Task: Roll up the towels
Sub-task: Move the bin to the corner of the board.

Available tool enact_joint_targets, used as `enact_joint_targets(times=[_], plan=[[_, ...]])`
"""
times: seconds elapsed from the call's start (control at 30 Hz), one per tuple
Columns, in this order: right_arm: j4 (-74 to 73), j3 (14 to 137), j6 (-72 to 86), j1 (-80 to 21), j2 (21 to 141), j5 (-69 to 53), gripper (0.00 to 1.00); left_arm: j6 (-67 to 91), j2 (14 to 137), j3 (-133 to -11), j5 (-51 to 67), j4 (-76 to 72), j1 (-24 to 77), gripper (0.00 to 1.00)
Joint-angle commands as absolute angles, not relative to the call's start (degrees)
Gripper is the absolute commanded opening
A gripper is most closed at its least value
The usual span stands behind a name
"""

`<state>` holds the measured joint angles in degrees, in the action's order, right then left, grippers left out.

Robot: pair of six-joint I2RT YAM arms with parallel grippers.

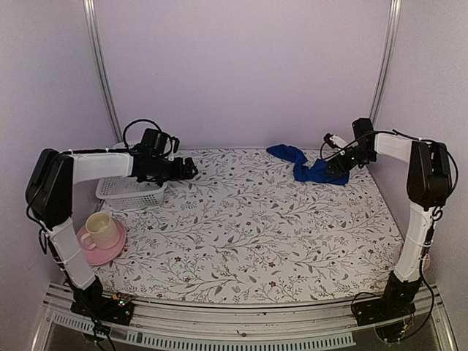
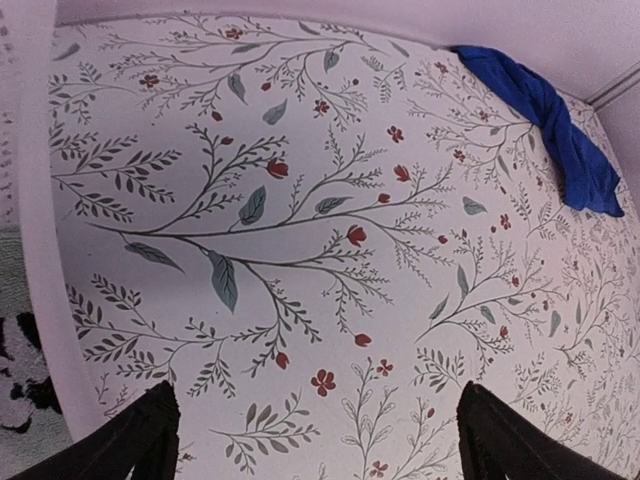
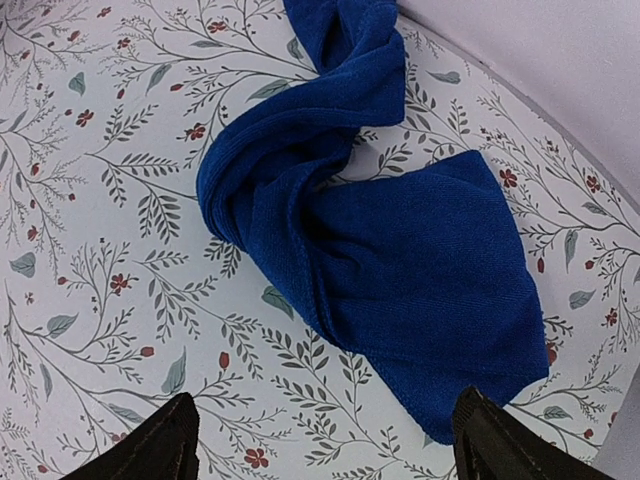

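A royal-blue towel (image 1: pixel 289 153) lies crumpled and loosely twisted at the back right of the floral tablecloth (image 1: pixel 248 227). My right gripper (image 1: pixel 338 171) hovers over its right end. In the right wrist view the towel (image 3: pixel 400 250) fills the middle, and its lower corner reaches down toward the right fingertip (image 3: pixel 495 445). That gripper (image 3: pixel 325 445) is open and holds nothing. My left gripper (image 1: pixel 191 170) is at the back left, far from the towel, open over bare cloth (image 2: pixel 320 440). Its view shows the blue towel (image 2: pixel 560 130) at the far upper right.
A white plastic basket (image 1: pixel 130 193) stands at the back left, just under my left arm. A cream cup on a pink saucer (image 1: pixel 100 235) sits near the left front. The back wall runs close behind the towel.
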<state>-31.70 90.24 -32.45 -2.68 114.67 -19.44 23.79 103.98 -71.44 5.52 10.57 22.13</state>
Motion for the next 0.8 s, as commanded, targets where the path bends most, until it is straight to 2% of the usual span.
enact_joint_targets(times=[0.0, 0.3, 0.5, 0.77], plan=[[-33.77, 93.49, -33.98, -2.86, 117.86, -17.09, 0.87, 25.09, 101.52, -66.73, 1.8, 15.54, 20.95, 0.97], [-34.13, 95.77, -35.72, -3.26, 123.28, -12.09, 0.76, 25.04, 95.83, -62.2, 5.02, 13.34, 20.97, 0.97], [-34.35, 101.11, -37.04, -4.51, 128.48, -7.49, 0.62, 23.56, 95.04, -59.95, 5.99, 11.28, 24.22, 0.97], [-32.31, 101.33, -37.27, -6.25, 131.46, -1.96, 0.6, 23.72, 92.57, -55.46, 5.15, 6.4, 28.16, 0.97]])
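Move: The blue towel lies some 10 cm ahead of the right hand, about 4 cm to its left and 10 cm below it. From the left hand, the bin's middle is roughly 16 cm to the left, 3 cm farther out and 7 cm lower, and the mug on its pink plate stands about 22 cm to the left, 19 cm back and 8 cm below. The right hand sinks about 8 cm towards the near edge of the blue towel, easing some 3 cm forward on the way, rolling about 15 degrees so that its left side dips, while its fingers narrow from nearly wide open to a little over half. The left hand, empty and wide open, draws back about 7 cm beside the bin's right side, edging some 3 cm left towards it before drifting right again, and sinks about 4 cm late in the move. ##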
